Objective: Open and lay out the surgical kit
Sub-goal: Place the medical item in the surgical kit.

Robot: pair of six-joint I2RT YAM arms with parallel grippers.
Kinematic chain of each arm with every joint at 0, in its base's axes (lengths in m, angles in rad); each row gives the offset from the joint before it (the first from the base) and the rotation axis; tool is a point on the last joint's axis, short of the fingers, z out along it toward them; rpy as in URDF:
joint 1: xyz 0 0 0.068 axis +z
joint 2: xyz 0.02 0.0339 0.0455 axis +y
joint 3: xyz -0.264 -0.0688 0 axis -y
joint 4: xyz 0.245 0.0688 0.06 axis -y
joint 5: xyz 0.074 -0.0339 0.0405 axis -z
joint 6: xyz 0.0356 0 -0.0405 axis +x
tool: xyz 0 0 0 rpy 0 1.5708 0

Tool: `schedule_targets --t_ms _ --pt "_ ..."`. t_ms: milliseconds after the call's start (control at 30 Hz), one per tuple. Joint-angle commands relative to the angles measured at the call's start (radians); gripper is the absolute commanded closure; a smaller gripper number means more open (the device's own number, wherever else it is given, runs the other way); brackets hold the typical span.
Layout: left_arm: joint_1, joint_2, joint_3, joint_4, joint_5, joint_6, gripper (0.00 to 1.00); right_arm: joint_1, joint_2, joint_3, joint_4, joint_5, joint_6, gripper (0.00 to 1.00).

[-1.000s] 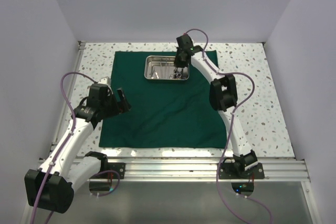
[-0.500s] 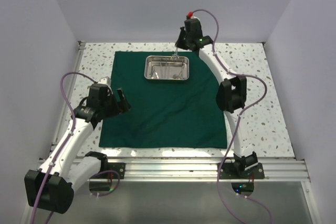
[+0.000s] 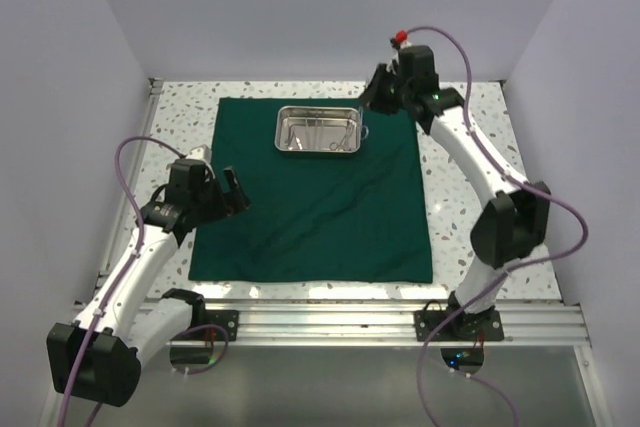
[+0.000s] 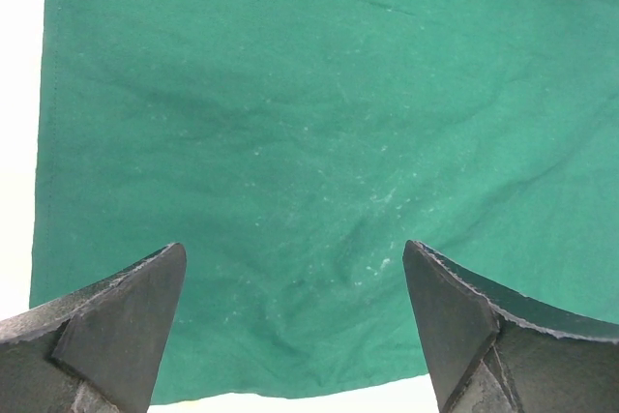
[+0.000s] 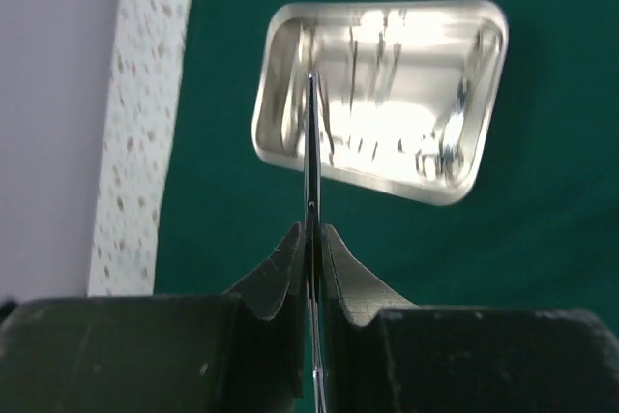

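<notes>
The surgical kit's dark green cloth [image 3: 310, 207] lies spread flat on the table. On its far part stands the shiny steel tray [image 3: 281, 132] with several small steel instruments [image 5: 387, 45] inside. My right gripper [image 3: 378, 92] hangs above the cloth just right of the tray, shut on a thin steel instrument [image 5: 311, 152] seen edge-on. In the right wrist view that gripper [image 5: 311, 234] looks down on the tray [image 5: 276, 142]. My left gripper [image 3: 232, 192] is open and holds nothing, hovering over the cloth's left edge. The left wrist view shows the left gripper [image 4: 295, 278] above bare cloth [image 4: 319, 123].
Speckled tabletop [image 3: 480, 187] borders the cloth on all sides. White walls close in the left, right and back. An aluminium rail [image 3: 330, 322] with the arm bases runs along the near edge. Purple cables [image 3: 140, 147] loop off both arms.
My right arm has lifted out of the tray and swung to the right, carrying the thin steel instrument. The left arm has stayed in place.
</notes>
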Motion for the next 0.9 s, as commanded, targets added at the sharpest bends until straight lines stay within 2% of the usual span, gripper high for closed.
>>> schedule_targets --t_ms 0,200,367,633,867 --pt "0.005 0.034 0.05 0.039 -0.03 0.032 0.01 0.005 -0.225 -0.267 0.009 -0.121 0.005 1.0" --pt "0.005 0.078 0.064 0.067 -0.041 0.07 0.01 0.007 -0.412 -0.608 -0.101 -0.21 -0.039 1.0" --pt "0.005 0.091 0.042 0.094 -0.041 0.07 0.01 0.005 -0.4 -0.758 -0.15 -0.268 -0.125 1.0" --pt "0.005 0.068 0.028 0.094 -0.041 0.072 0.01 0.005 -0.288 -0.785 -0.184 -0.172 -0.245 1.0" --pt "0.005 0.077 0.036 0.099 -0.041 0.078 0.01 0.005 -0.302 -0.85 -0.222 -0.023 -0.222 1.0"
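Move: The spot for the held medical item, the open cloth at the near right, lies about 23 cm back from the right hand, 7 cm to its right and some 26 cm below. The tray's middle is roughly 10 cm ahead of this hand and 11 cm to its left; the cloth's right edge is about 23 cm back and 15 cm right, both some 25 cm down. From the left hand that spot is about level ahead, 34 cm right and 11 cm below. Still pinching the long metal medical item in its shut fingers, the right hand swings it back from beside the tray and down towards the bare near-right cloth, over 20 cm each way and slightly to the right. The backward sweep fades first, the end being mostly descent, while the wrist tips the fingers some 35 degrees more steeply down. The open left hand eases about 2 cm forward. ##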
